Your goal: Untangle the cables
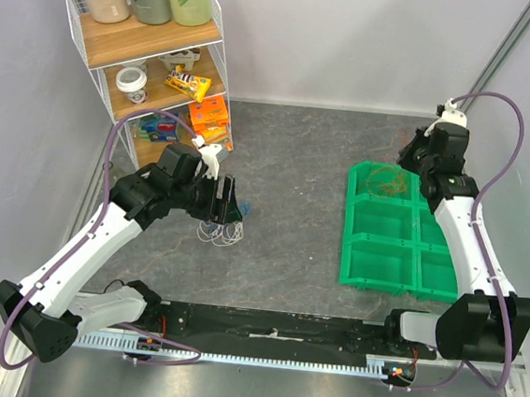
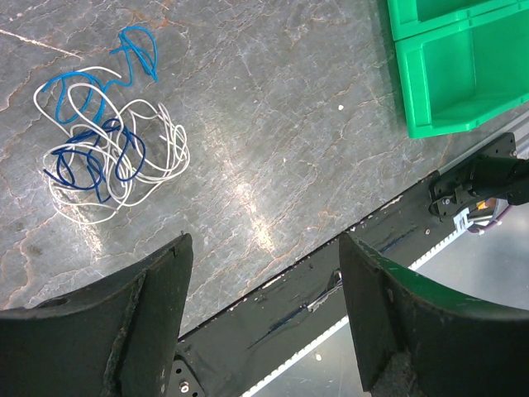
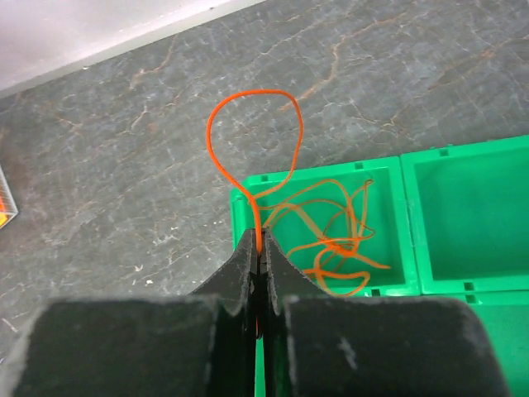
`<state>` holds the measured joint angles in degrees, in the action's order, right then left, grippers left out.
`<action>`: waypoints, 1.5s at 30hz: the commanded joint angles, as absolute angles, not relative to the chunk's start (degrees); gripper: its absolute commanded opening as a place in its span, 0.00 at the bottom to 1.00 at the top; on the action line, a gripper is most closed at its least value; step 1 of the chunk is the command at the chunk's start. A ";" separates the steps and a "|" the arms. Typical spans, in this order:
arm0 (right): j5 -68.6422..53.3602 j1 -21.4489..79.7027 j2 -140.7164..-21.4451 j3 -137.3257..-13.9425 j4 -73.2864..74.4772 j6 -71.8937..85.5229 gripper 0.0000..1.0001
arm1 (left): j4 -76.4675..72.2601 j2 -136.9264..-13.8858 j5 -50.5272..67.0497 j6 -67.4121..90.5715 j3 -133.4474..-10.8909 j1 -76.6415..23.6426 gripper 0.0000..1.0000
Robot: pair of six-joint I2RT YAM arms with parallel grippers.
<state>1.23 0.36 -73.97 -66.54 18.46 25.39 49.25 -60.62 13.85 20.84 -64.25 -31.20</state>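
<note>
A loose tangle of white and blue cables [image 2: 103, 153] lies on the grey table; in the top view it lies [image 1: 224, 235] just below my left gripper [image 1: 225, 201]. My left gripper [image 2: 264, 248] is open and empty, hovering above the table beside the tangle. My right gripper [image 3: 261, 240] is shut on an orange cable [image 3: 252, 141], which loops up over the table. Other orange cables lie coiled in the far left compartment of the green bin [image 3: 388, 169]. In the top view the right gripper [image 1: 417, 155] is at the bin's far end [image 1: 384, 180].
The green bin [image 1: 384, 252] has several compartments and sits on the right. A wire shelf [image 1: 157, 52] with bottles, a cup and snack packs stands at the back left. A black rail [image 1: 271, 335] runs along the near edge.
</note>
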 commanded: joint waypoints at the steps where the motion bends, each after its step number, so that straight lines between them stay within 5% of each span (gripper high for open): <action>1: 6.49 0.44 -71.63 -65.92 16.95 24.17 0.00 | 48.69 -60.82 14.41 18.72 -66.62 -31.20 0.77; 10: 9.06 0.35 -74.87 -56.61 17.41 29.17 0.00 | 48.60 -60.65 13.97 18.90 -66.62 -31.11 0.77; 26: 4.13 0.44 -109.25 -79.62 32.07 21.99 0.02 | 49.04 -60.91 14.50 18.63 -67.59 -31.03 0.77; 30: 4.31 0.44 -105.92 -81.73 37.52 19.08 0.35 | 49.04 -61.17 14.59 18.72 -67.59 -31.03 0.77; 35: 5.62 0.44 -97.49 -83.05 42.80 18.28 0.63 | 48.87 -61.79 15.03 18.72 -67.41 -31.03 0.77; 38: 8.86 0.35 -92.91 -82.79 45.43 19.94 0.75 | 48.78 -61.96 15.12 18.81 -67.15 -31.03 0.77; 45: 11.25 -5.18 -88.24 -78.76 44.91 24.34 0.83 | 48.87 -61.26 14.94 18.72 -66.97 -31.03 0.77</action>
<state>8.12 -2.76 -88.84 -80.14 43.66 21.54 49.60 -62.00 13.93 20.82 -65.43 -31.20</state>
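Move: The far-left compartment of the green tray, where the orange cable held in the right hand's shut fingers is to go, lies almost straight below that hand, about 1 cm ahead and some 23 cm down. The tray's far-right compartment is about 11 cm to the hand's right and 1 cm ahead; the middle-left one is roughly 9 cm back and level sideways. From the left hand, the far-left compartment is some 20 cm ahead, 27 cm right and 20 cm below. The orange cable, still pinched at its upper end, is lowered about 21 cm by the right hand into the tray's far-left compartment, first easing back a little, then forward, while the fingers tip down over 30 degrees. At the bottom they open wide and let go; the hand then climbs roughly 14 cm, backing some 5 cm and drifting right. ##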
